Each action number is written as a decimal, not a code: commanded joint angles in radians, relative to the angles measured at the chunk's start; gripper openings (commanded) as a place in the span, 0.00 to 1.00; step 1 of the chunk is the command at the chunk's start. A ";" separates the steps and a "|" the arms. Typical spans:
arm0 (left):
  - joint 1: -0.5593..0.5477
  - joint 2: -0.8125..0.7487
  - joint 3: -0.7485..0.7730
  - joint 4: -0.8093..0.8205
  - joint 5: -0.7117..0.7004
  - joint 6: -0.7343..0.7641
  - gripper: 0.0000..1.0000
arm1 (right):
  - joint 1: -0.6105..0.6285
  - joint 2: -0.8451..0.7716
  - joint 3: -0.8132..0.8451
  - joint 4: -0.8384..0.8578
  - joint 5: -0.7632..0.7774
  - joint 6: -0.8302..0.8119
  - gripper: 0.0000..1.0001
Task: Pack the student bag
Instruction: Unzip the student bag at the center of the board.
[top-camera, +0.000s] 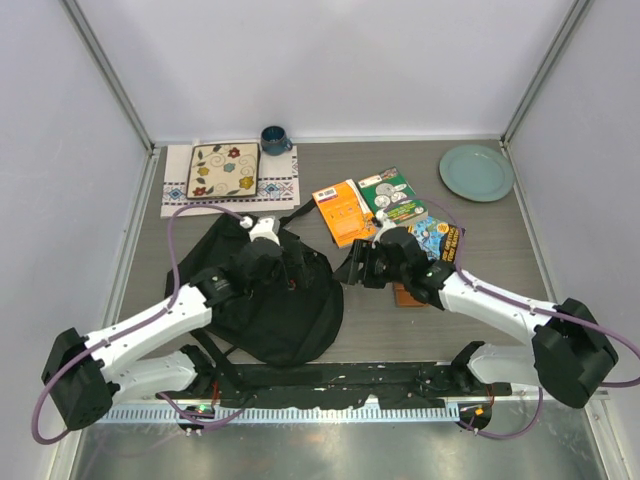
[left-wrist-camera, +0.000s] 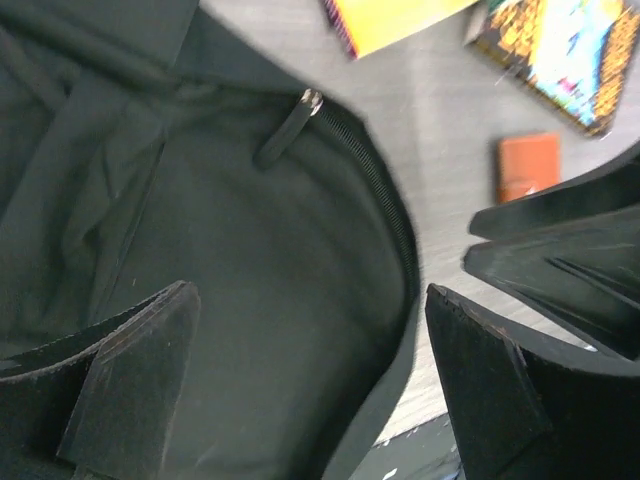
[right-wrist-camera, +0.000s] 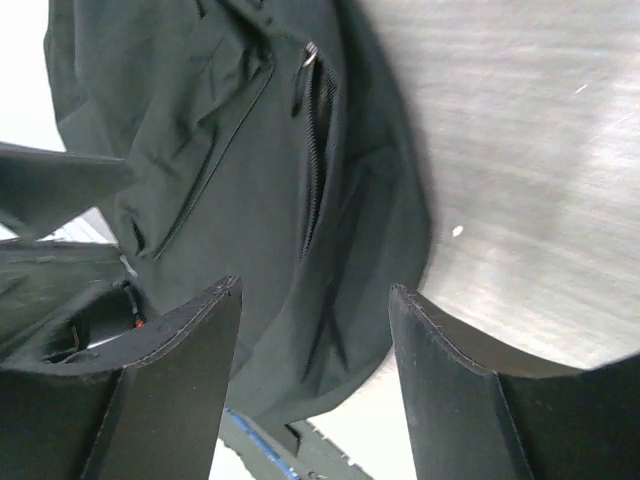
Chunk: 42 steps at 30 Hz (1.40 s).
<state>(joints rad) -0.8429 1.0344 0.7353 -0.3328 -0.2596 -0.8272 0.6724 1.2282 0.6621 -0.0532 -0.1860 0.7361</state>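
Note:
The student bag (top-camera: 270, 310) is a large black fabric backpack lying flat at the table's front left. Over its upper right edge hangs my left gripper (top-camera: 297, 268), open, with only fabric below it. In the left wrist view its fingers (left-wrist-camera: 135, 390) stand wide apart above the bag (left-wrist-camera: 230, 250), near a zipper pull (left-wrist-camera: 290, 125). My right gripper (top-camera: 352, 270) is open just right of the bag's edge. In the right wrist view its fingertips (right-wrist-camera: 185, 380) frame the bag's rim (right-wrist-camera: 330, 330) and zipper (right-wrist-camera: 315, 150) without touching them.
Right of the bag lie an orange book (top-camera: 343, 210), a green booklet (top-camera: 392, 197), a colourful book (top-camera: 440, 238) and a small brown item (top-camera: 408, 296). At the back are a patterned mat (top-camera: 223, 170), a blue mug (top-camera: 274, 139) and a green plate (top-camera: 476, 171).

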 joint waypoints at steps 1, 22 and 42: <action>0.016 0.055 -0.007 -0.078 0.151 0.006 0.97 | 0.059 -0.029 -0.039 0.126 -0.007 0.143 0.65; 0.025 0.114 -0.034 0.017 0.232 0.010 0.90 | 0.150 0.044 -0.117 0.110 0.057 0.180 0.09; 0.025 0.449 0.108 0.198 0.301 -0.142 0.76 | 0.151 0.007 -0.202 0.219 0.010 0.126 0.00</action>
<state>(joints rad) -0.8223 1.4483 0.7731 -0.2184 0.0448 -0.9295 0.8188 1.2663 0.4633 0.1440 -0.1711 0.8932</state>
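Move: The near end of the zipper, on the bag's right edge, lies about 6 cm back, 2 cm left and 6 cm below the right hand. From the left hand it is roughly 10 cm to the right, 3 cm back and 10 cm down. The zipper pull sits some 9 cm ahead and 9 cm left of the right hand, about 6 cm down. The brown wallet is about 17 cm right, level with that hand. Draw the open right gripper back and down, some 6 cm each, to the near end of the zipper, shut its fingers to pinch the bag edge there, and hold. Lower the left gripper about 9 cm, then also swing it 5 cm right towards the same edge, tipping the fingers down some 20 degrees and narrowing them slightly but keeping them open. ##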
